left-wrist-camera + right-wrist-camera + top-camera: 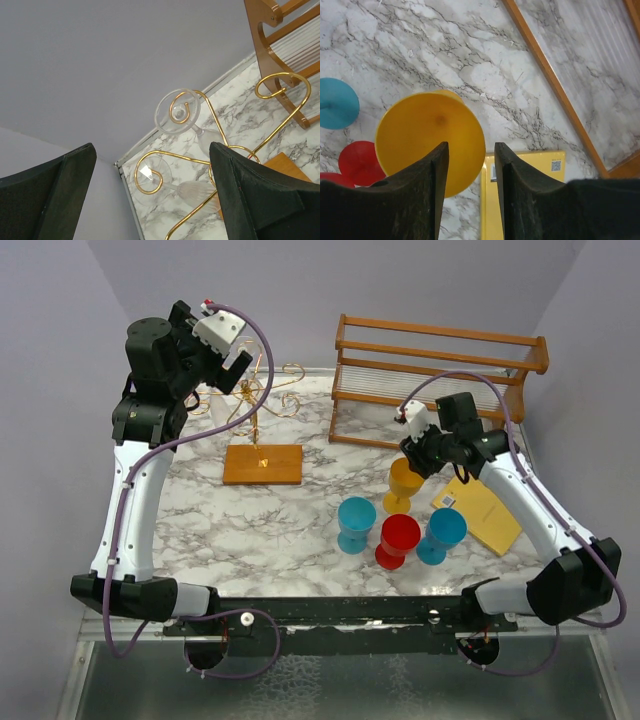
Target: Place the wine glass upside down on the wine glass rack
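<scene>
A yellow wine glass [403, 483] stands upright on the marble table, right of centre. My right gripper [415, 462] hangs just over it. In the right wrist view the right gripper [470, 145] stands partly open astride the rim of the yellow wine glass [430, 135], one finger over the bowl and one outside, with a gap showing. The wine glass rack [262, 400], a gold wire tree on a wooden base [263, 463], is at the back left. My left gripper [228, 355] is wide open beside it. Two clear glasses [177, 111] [152, 172] hang upside down from the rack's arms [220, 125].
Two blue glasses [355, 523] [441, 533] and a red one [399, 538] stand close in front of the yellow glass. A yellow booklet [480, 510] lies to its right. A brown slatted wooden shelf [440, 370] stands at the back right.
</scene>
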You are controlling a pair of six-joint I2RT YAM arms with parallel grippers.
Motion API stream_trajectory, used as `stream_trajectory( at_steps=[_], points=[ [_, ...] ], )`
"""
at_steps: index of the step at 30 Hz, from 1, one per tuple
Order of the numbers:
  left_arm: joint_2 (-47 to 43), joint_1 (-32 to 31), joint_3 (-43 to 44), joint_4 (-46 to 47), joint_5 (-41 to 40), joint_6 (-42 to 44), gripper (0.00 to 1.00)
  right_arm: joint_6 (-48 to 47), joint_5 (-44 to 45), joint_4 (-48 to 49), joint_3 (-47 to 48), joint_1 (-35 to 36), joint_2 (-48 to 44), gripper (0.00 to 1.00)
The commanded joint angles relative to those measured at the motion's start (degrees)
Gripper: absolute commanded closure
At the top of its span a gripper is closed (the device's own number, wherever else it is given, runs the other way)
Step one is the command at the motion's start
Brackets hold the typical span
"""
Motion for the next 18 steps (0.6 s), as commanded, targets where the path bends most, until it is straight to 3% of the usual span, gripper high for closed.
stream_trajectory(
  at_steps=[1, 10, 18],
  points=[
    [-1.63, -0.16, 0.07, 1.51, 2.85, -1.66, 0.01, 1.22, 2.29, -0.05, 2.99, -0.2, 4.0, 0.62],
    [-1.33, -0.14, 0.35, 1.32, 4.71, -4.21, 0.01, -0.96, -1.11, -0.04, 5.55, -0.18, 6.92, 0.98],
    [-1.28, -0.14, 2.25, 1.02, 3.85, -12.75, 0.01, -1.98, -5.05, 0.19, 15.24, -0.2, 4.85, 0.98]
  ],
)
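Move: The yellow goblet stands just under the right hand, its middle about 3 cm to the left, 2 cm back and 9 cm below, with its far right rim nearest the half-open fingers. The red goblet is about 16 cm back and 4 cm left of the hand; one blue goblet 14 cm back and 5 cm right, the other 11 cm back and 14 cm left. From the left hand, the yellow goblet lies some 40 cm right, 12 cm back and 36 cm below. The yellow goblet's far right rim is what the right hand goes for: it sinks about 2.5 cm, easing slightly forward, while the half-open fingers shut and pinch the wall, one finger inside the bowl and one outside. Gripping it there, the hand turns upwards, rising roughly 4 cm and carrying on forward and a little left, away from the red and blue goblets. ##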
